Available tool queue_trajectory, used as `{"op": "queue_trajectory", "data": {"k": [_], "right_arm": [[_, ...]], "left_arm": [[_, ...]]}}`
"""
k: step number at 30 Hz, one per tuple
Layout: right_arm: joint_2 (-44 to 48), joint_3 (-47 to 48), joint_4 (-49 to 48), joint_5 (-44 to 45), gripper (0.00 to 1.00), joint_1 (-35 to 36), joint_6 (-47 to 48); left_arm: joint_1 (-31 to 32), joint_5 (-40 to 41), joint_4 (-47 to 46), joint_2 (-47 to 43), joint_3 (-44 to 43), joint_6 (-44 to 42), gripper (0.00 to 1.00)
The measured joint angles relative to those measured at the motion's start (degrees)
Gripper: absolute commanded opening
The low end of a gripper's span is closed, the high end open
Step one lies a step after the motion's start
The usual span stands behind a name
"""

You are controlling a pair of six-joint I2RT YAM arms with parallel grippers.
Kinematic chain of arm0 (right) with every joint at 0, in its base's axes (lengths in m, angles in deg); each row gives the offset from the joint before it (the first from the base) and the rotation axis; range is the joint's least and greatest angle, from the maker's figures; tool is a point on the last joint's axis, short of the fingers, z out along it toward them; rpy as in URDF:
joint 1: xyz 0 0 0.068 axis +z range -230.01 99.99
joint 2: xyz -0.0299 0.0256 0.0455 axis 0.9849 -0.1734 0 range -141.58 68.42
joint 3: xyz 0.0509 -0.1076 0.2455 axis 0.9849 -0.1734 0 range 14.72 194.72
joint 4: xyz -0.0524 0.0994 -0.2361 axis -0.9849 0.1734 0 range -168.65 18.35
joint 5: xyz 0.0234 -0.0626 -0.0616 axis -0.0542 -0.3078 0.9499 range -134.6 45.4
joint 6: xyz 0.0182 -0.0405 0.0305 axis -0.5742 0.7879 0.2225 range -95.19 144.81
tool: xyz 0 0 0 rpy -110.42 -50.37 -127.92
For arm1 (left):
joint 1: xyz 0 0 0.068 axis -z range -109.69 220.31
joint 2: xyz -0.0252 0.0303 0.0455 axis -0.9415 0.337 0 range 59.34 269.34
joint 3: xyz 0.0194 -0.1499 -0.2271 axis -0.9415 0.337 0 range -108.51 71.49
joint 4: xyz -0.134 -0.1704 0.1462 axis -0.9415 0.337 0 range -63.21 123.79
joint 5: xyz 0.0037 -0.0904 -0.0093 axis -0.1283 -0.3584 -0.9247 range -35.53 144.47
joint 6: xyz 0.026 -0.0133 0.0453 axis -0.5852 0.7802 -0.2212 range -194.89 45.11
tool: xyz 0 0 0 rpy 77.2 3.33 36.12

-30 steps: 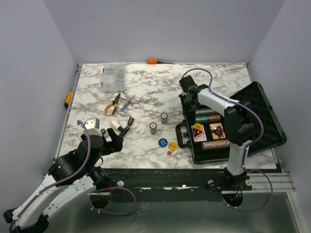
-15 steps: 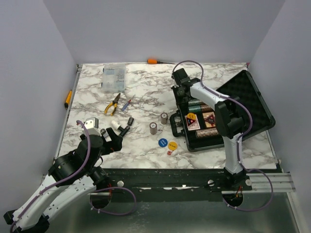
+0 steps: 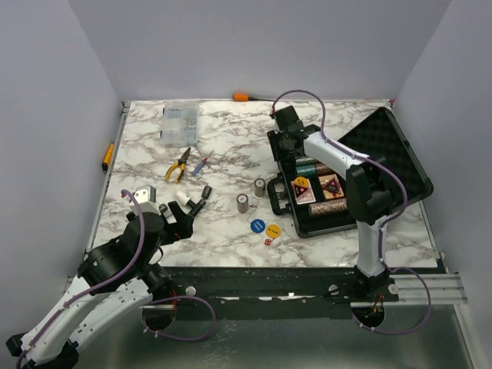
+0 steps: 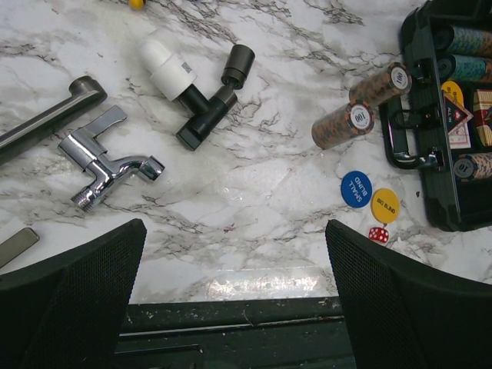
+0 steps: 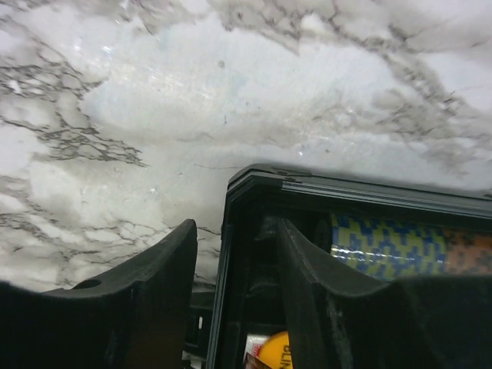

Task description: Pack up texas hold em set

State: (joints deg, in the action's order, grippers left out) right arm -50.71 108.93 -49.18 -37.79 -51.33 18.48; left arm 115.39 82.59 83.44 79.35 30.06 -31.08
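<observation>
The black case (image 3: 388, 154) of the texas hold em set lies open at the right, with chip rolls and two card decks (image 3: 317, 187) in its tray. My right gripper (image 3: 286, 143) is at the tray's far left corner. In the right wrist view its jaws (image 5: 234, 231) stand open astride the case wall (image 5: 346, 188), one finger outside and one inside beside a teal chip roll (image 5: 384, 246). Two brown chip stacks (image 3: 243, 203) (image 4: 342, 125), a blue disc (image 4: 356, 187), a yellow disc (image 4: 385, 206) and a red die (image 4: 377, 234) lie on the marble left of the case. My left gripper (image 4: 234, 300) hangs open over the near edge, holding nothing.
A black and white pipe fitting (image 4: 192, 84) and a chrome tap (image 4: 108, 161) lie near my left gripper. Yellow-handled pliers (image 3: 179, 164) and a clear parts box (image 3: 179, 123) sit at the back left. An orange-handled screwdriver (image 3: 244, 97) rests against the back wall.
The case has slid left and turned toward the loose pieces, carried by my right gripper on its corner. The right jaws have since widened off the wall. The left arm is still.
</observation>
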Motion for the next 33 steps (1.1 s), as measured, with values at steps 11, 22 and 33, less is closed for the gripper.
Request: {"op": "queue_trajectory", "data": {"k": [11, 22, 33], "right_arm": [[13.18, 2.75, 2.64, 0.33, 0.65, 0.13, -1.22], [36.39, -15.21, 8.57, -4.02, 0.78, 0.22, -11.41], [54.9, -22.05, 15.98, -3.3, 0.85, 0.24, -22.67]], "left_arm": [[-0.02, 0.0, 0.0, 0.0, 0.0, 0.0, 0.99], [-0.02, -1.66, -1.75, 0.72, 0.59, -1.81, 0.99], [-0.02, -8.28, -9.01, 11.65, -0.17, -10.32, 0.93]]}}
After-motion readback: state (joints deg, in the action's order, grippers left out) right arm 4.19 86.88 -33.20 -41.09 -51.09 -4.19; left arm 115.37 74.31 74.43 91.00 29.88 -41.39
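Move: The right hand's part-open fingers straddle the case's left wall, just short of its far corner; the open tray's middle is roughly 12 cm back and 14 cm right. From this hand, the nearer standing chip roll is about 11 cm back and 7 cm left, the other chip roll some 17 cm back and 12 cm left. That second roll lies around 13 cm ahead and 15 cm right of the left hand, 15 cm below it. The right fingers come free of the case's left wall, opening wide as the hand climbs almost straight up some 13 cm. It then draws back about 18 cm and some 7 cm right, over the open case, still rising a little at the end and rolling its left side up about 25 degrees. Late on, the open left hand swings about 4 cm right towards the chip rolls, turning slightly clockwise. ##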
